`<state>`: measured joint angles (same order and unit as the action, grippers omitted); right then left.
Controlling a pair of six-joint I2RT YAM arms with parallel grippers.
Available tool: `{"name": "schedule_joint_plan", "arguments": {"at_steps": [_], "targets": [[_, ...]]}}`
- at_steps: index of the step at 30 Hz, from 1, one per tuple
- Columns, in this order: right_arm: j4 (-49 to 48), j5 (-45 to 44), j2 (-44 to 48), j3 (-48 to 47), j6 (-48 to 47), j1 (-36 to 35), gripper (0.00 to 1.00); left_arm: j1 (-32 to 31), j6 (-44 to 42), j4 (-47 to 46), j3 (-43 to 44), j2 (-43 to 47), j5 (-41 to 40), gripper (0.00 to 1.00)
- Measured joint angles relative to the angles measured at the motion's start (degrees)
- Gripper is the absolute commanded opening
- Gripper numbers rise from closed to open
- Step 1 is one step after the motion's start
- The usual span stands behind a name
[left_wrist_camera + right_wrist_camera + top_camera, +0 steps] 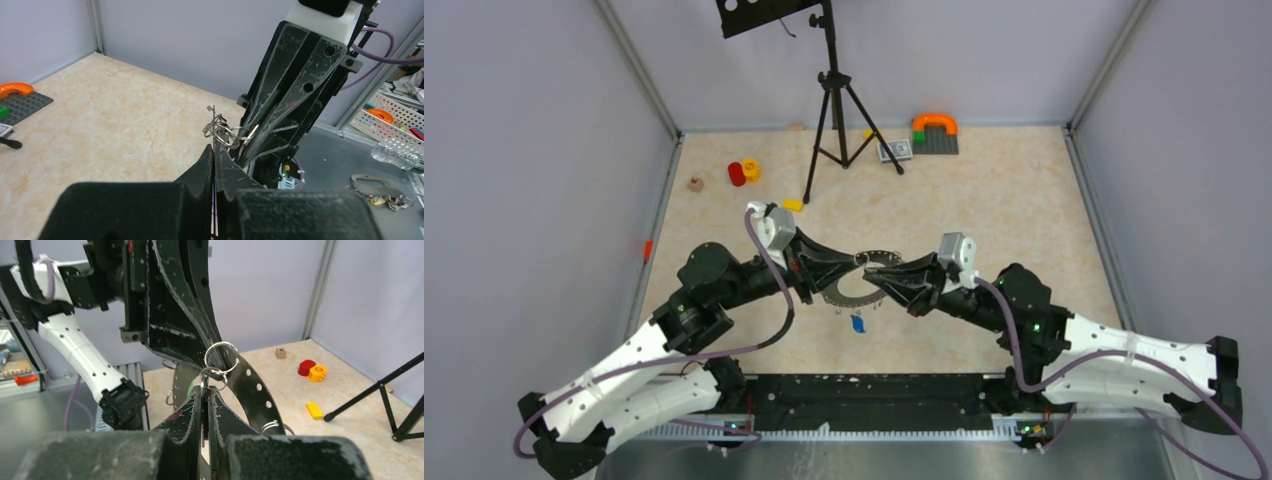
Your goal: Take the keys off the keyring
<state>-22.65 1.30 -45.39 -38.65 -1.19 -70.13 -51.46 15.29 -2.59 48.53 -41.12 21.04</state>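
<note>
The keyring (845,296), a wide dark perforated metal band, hangs above the table between both arms. My left gripper (856,262) is shut on its upper rim; in the left wrist view its fingertips (215,149) are pressed together on the thin edge, with small wire rings (220,131) just beyond. My right gripper (205,390) is shut on a thin dark key that hangs from a small split ring (221,356) on the keyring (252,385). A green tag (190,387) shows behind the band. A blue-tagged key (857,323) hangs below the band.
A black tripod (834,100) stands at the back. Red and yellow blocks (744,172), a yellow brick (793,205) and a wooden cube (694,184) lie back left. A grey baseplate with an orange arch (935,133) sits back right.
</note>
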Motion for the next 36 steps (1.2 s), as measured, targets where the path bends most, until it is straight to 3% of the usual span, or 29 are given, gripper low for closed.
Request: {"name": "schedule_joint_plan", "arguments": {"at_steps": [16, 28, 36], "targets": [[9.57, -2.1, 3.37, -4.04, 4.42, 0.0, 0.0, -0.39, -0.39, 0.72, -0.04, 0.15, 0.61, 0.0], [27.15, -3.63, 2.14, -13.75, 5.31, -0.28, 0.0, -0.31, -5.22, -2.27, -3.78, 0.72, 6.8, 0.0], [41.27, -3.43, -1.97, -26.1, 4.61, -0.26, 0.0, -0.24, -6.23, -2.89, -3.8, -0.07, 9.51, 0.37]]}}
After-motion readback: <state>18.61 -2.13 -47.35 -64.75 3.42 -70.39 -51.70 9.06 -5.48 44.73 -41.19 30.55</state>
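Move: The right gripper already pinches a wire link at the keyring. The broad grey band's middle lies nearly straight below that hand, about 5 cm down and 1 cm to its left; the small split ring is at the fingertips, about 1 cm ahead, 1 cm left and 1 cm up. From the closed left gripper, the band's middle lies some 6 cm down and 1 cm back. Keep the right gripper shut on the wire link and draw it about 3 cm to the right, then lift it to end some 3 cm higher, dipping its fingertips about 15 degrees. Hold the left gripper nearly still at first, then ease it back and down roughly 2 cm each, turning it slightly clockwise, and at the very end part its fingers about a quarter way around the keyring's band. ##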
